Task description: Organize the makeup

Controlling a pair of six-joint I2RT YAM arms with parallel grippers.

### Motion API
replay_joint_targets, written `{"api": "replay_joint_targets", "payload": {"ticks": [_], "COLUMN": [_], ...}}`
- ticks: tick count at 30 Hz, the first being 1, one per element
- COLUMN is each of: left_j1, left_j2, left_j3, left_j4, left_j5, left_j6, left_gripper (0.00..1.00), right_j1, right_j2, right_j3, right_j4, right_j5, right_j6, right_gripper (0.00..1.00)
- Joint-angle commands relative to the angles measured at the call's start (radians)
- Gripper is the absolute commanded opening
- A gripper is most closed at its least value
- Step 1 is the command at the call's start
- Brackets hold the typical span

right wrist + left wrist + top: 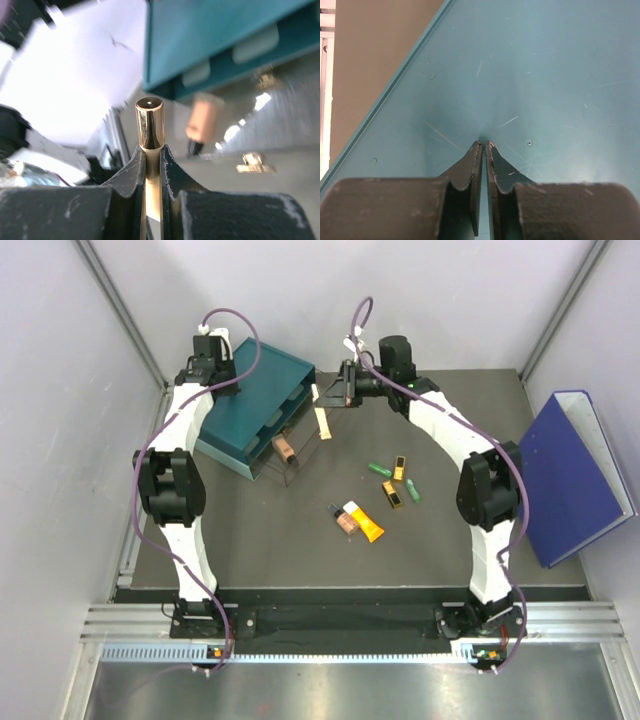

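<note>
My right gripper (333,400) (152,148) is shut on a slim gold-capped makeup stick (150,122) (322,424), held in the air just right of the teal drawer box (255,405) (215,35). A clear drawer (290,462) stands pulled out of the box with a tan bottle (285,448) (204,117) in it. More makeup lies mid-table: two green tubes (380,469) (413,490), two gold-and-black sticks (399,468) (391,494), an orange tube (367,522), a peach bottle (347,518). My left gripper (215,368) (484,143) is shut, tips on the box's teal top (545,75).
A big blue binder (575,475) leans at the right edge of the table. The grey walls of the enclosure close in the back and both sides. The arms' bases sit on the rail at the near edge.
</note>
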Motion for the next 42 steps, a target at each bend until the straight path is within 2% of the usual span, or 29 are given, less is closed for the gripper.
{"api": "replay_joint_targets", "payload": {"ticks": [1,9,17,19,20,22,23,26,29,33,37,42], "left_j1": [-0.006,-0.006,-0.006,-0.006,-0.006,-0.006,-0.006,-0.006,-0.006,-0.006,-0.006,-0.006], "left_j2": [0.081,0.082,0.084,0.084,0.084,0.081,0.082,0.081,0.079,0.081,0.090,0.090], "left_j3": [-0.042,-0.035,-0.035,-0.035,-0.035,-0.033,-0.032,-0.029,-0.024,-0.026,-0.026,-0.027], "left_j4": [-0.135,-0.128,-0.138,-0.141,-0.142,-0.142,-0.144,-0.144,-0.145,-0.145,-0.145,-0.148], "left_j5": [0.070,0.088,0.084,0.082,0.081,0.080,0.079,0.079,0.077,0.079,0.094,0.090], "left_j6": [-0.021,-0.028,-0.013,-0.011,-0.008,-0.008,-0.008,-0.010,-0.007,-0.008,-0.007,0.001], "left_gripper": [0.12,0.13,0.13,0.13,0.13,0.13,0.13,0.13,0.13,0.13,0.13,0.13], "right_j1": [0.009,0.032,0.080,0.088,0.091,0.097,0.095,0.094,0.092,0.092,0.103,0.118], "right_j2": [0.034,0.091,0.192,0.207,0.223,0.227,0.218,0.163,0.081,-0.019,-0.118,-0.230], "right_j3": [0.021,0.127,0.237,0.265,0.274,0.292,0.292,0.269,0.236,0.194,0.055,-0.129], "right_j4": [0.300,0.234,0.147,0.145,0.141,0.107,0.099,0.047,-0.037,-0.238,-0.395,-0.516], "right_j5": [0.024,0.266,0.389,0.409,0.415,0.422,0.428,0.455,0.500,0.537,0.566,0.627], "right_j6": [0.258,0.216,0.177,0.179,0.179,0.159,0.150,0.079,-0.039,-0.204,-0.416,-0.508], "right_gripper": [0.00,0.00,0.02,0.15,0.32,0.54,0.69,0.80,0.84,0.84,0.85,0.80]}}
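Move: The right hand holds the cream tube near its gold cap above the edge of the teal organizer's open clear drawer. The drawer's middle is about 3 cm ahead, 3 cm left and 17 cm below; in it the foundation bottle lies some 7 cm left and 1 cm back. The organizer's middle is roughly 15 cm left and 7 cm ahead. From the left hand the drawer lies about 13 cm back, 19 cm right and 10 cm lower. The right hand lets go of the cream tube over the open drawer, its fingers spreading wide after a carry of about 8 cm forward and 5 cm left with a 20-degree clockwise turn. It sinks a few centimetres while opening, then, empty, draws back and right about 8 cm each way, its fingertips dipping further down. ##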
